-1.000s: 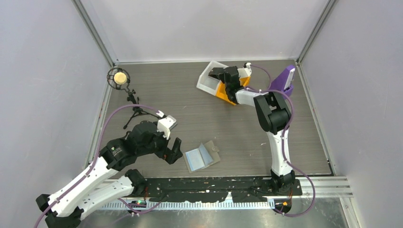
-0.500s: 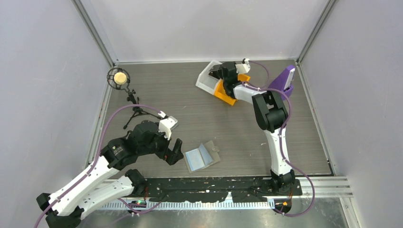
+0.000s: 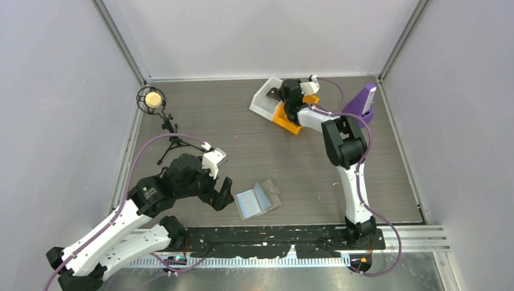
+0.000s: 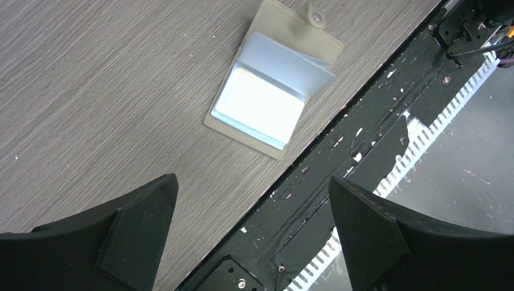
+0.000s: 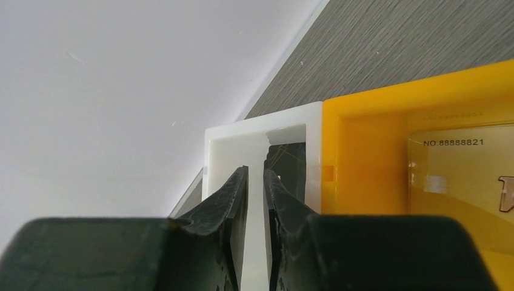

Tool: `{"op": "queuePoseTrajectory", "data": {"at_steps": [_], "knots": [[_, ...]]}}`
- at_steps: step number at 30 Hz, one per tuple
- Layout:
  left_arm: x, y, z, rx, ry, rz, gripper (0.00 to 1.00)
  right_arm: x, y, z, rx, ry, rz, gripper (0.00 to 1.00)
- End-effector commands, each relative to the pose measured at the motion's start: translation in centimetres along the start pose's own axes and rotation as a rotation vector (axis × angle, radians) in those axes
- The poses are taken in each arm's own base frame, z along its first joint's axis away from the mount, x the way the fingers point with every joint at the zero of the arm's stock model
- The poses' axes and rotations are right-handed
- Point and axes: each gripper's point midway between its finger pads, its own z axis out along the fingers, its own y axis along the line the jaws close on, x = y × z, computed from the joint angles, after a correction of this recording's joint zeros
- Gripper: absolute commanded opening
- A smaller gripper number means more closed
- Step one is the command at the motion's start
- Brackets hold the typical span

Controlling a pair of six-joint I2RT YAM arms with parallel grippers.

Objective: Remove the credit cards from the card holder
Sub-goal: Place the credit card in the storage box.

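The card holder (image 3: 257,200) (image 4: 270,91) lies open on the table near the front edge, its light blue panels up and its snap tab at the far side. Just left of it hovers my left gripper (image 3: 221,195) (image 4: 251,180), open wide with nothing between the fingers. At the back of the table my right gripper (image 3: 282,94) (image 5: 256,170) hangs over the white bin (image 3: 262,102) (image 5: 254,128). Its jaws stand a narrow gap apart with only white showing between them. A dark card (image 5: 290,159) sits in that bin just beyond the fingertips. A clear numbered card (image 5: 460,170) lies in the orange bin (image 3: 285,119) (image 5: 370,121).
A microphone on a small tripod (image 3: 153,100) stands at the back left. A purple holder (image 3: 363,100) sits at the back right. The black mounting rail (image 3: 273,236) (image 4: 363,151) runs along the front edge right by the card holder. Grey walls enclose the table.
My right gripper has barely moved over the white bin, and its jaws have parted slightly. The left arm has barely moved.
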Motion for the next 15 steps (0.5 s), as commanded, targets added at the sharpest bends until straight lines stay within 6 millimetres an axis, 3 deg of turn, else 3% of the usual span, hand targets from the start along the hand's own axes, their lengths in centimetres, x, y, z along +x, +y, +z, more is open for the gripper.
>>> {"op": "queuePoseTrajectory", "data": {"at_steps": [1,7,10,12,15], "knots": [[-0.5,0.1,-0.4,-0.007,-0.030,0.015,1.00,-4.7,5.0,-1.6,-0.076,-0.076,-0.034,0.23],[-0.6,1.7,-0.5,-0.098,-0.028,0.017,1.00,-8.0,10.3,-4.7,-0.225,-0.063,-0.166,0.24],[-0.6,2.6,-0.9,-0.153,-0.031,0.003,1.00,-8.4,12.5,-6.5,-0.301,-0.021,-0.250,0.26],[-0.7,3.3,-1.2,-0.194,-0.051,-0.008,1.00,-8.6,13.3,-8.0,-0.326,0.023,-0.301,0.26],[-1.0,4.0,-1.8,-0.238,-0.097,-0.023,1.00,-7.9,12.0,-11.0,-0.297,0.121,-0.344,0.28]]}}
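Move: The released black card lies in the white compartment of the storage box, about 3 cm ahead of the right hand, 5 cm to its left and 9 cm below. The middle of that compartment is about 1 cm ahead and 8 cm left; the yellow compartment is some 4 cm back and 4 cm right. From the left hand the card is roughly 52 cm ahead and 17 cm right, while the card holder is level with it and 10 cm right, 18 cm below. Already free of the card, the empty right hand rises away from the storage box, about 13 cm and quickening, easing back a couple of centimetres late on; its fingers tip up, its left side dips and it swings roughly 15 degrees counter-clockwise, gap still small. The wide-open left hand drifts 2 to 3 cm left and forward, away from the card holder. ##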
